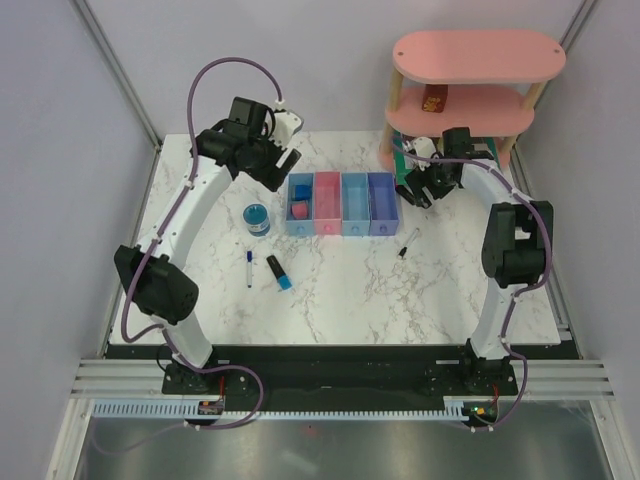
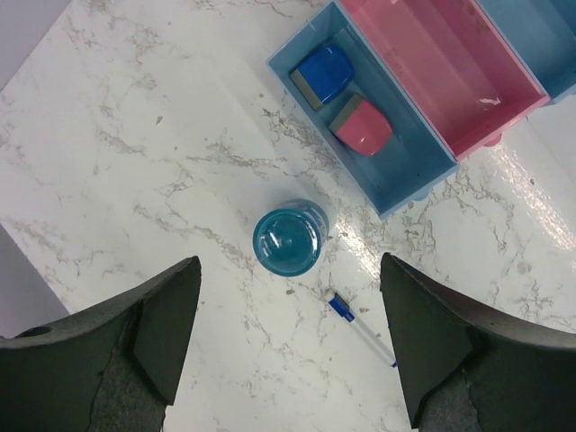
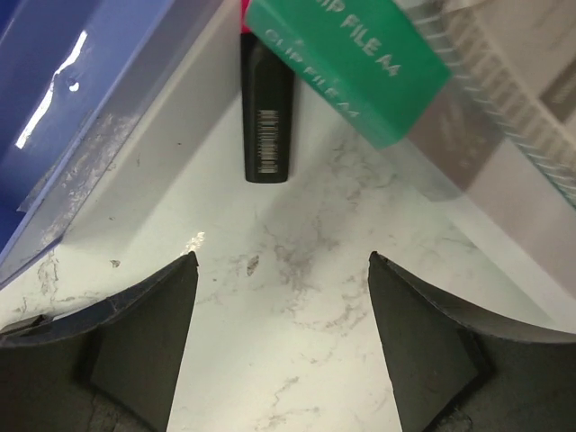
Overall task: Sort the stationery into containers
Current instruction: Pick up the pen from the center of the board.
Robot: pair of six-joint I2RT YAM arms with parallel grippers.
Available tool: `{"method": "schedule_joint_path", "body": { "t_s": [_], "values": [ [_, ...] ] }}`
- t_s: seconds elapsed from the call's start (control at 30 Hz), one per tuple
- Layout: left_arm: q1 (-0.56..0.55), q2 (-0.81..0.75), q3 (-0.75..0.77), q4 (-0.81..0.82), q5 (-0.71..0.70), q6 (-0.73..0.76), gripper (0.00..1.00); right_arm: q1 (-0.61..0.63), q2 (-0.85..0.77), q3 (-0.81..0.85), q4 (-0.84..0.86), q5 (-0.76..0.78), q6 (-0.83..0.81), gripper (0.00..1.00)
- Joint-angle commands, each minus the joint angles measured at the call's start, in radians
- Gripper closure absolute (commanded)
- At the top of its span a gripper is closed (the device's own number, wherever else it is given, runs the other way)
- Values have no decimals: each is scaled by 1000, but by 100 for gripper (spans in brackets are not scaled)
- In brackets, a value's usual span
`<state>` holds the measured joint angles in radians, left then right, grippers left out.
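Observation:
The containers (image 1: 340, 203) are four joined bins at mid table. In the leftmost light blue bin (image 2: 409, 171) lie a blue eraser (image 2: 322, 74) and a pink eraser (image 2: 363, 126). The blue-lidded jar (image 2: 288, 238) stands just left of the bins, with a thin pen (image 2: 360, 328) nearer me. A black highlighter with a blue end (image 1: 279, 272) lies beside that pen. My left gripper (image 2: 290, 268) hovers open above the jar, holding nothing. My right gripper (image 3: 282, 261) is open over bare marble, close to a black highlighter (image 3: 267, 117) half under the green clip file. A second pen (image 1: 408, 243) lies right of the bins.
The pink oval two-tier shelf (image 1: 470, 80) stands at the back right with a small red box (image 1: 433, 98) on its lower tier. The purple-blue bin's wall (image 3: 81, 90) is just left of my right gripper. Grey walls close in both sides.

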<state>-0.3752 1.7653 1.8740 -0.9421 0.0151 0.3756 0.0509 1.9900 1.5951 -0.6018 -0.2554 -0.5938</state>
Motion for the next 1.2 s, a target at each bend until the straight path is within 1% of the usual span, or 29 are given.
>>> {"method": "schedule_joint_path", "body": {
  "t_s": [0.0, 0.13, 0.33, 0.73, 0.8, 0.83, 0.93, 0.97, 1.03, 1.07, 1.13, 1.17],
  "values": [
    [9, -87, 1, -56, -56, 35, 12, 12, 65, 100, -23, -82, -38, 18],
    [21, -110, -3, -76, -72, 46, 12, 12, 139, 140, -15, -88, -29, 22],
    [29, -122, -1, -90, -81, 49, 12, 12, 217, 209, -10, -94, -17, 24],
    [36, -122, 11, -100, -98, 62, 11, 30, 319, 282, -15, -107, -41, 27],
    [35, -122, 14, -103, -99, 65, 11, 32, 334, 289, -18, -107, -40, 29],
    [36, -124, 14, -103, -101, 68, 11, 33, 339, 295, -19, -108, -38, 31],
    [41, -122, 13, -106, -103, 72, 11, 37, 355, 302, -24, -110, -40, 40],
    [42, -122, 11, -106, -101, 74, 11, 38, 360, 304, -29, -108, -40, 46],
    [45, -127, -1, -109, -96, 74, 11, 38, 365, 302, -39, -107, -41, 52],
    [45, -130, -9, -109, -89, 75, 11, 38, 366, 299, -44, -102, -44, 59],
    [47, -139, -38, -107, -86, 78, 11, 38, 363, 273, -53, -85, -49, 65],
    [47, -144, -48, -107, -80, 77, 11, 37, 354, 260, -52, -75, -55, 70]
  ]
}}
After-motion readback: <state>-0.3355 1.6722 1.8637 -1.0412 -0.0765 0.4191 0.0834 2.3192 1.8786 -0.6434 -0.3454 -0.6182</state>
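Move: The black pen with the pink end lies about 7 cm ahead of my right hand, 5 cm to its left and 7 cm below. It sits between the blue tray, some 5 cm ahead and 11 cm left of me, and the green clip file, about 13 cm ahead and 8 cm right; a thin brush lies roughly 6 cm back and 5 cm left. From my left hand the pen is about 12 cm ahead, 32 cm right and 23 cm lower. With my right hand I sink about 6.5 cm while reaching some 4.5 cm forward and a little left, into the gap between tray and clip file. The fingers narrow slightly on the way, then close on the black body near the pen's rear end, pinching it from both sides. My left hand backs clear empty and open, about 4.5 cm left and slightly up. ##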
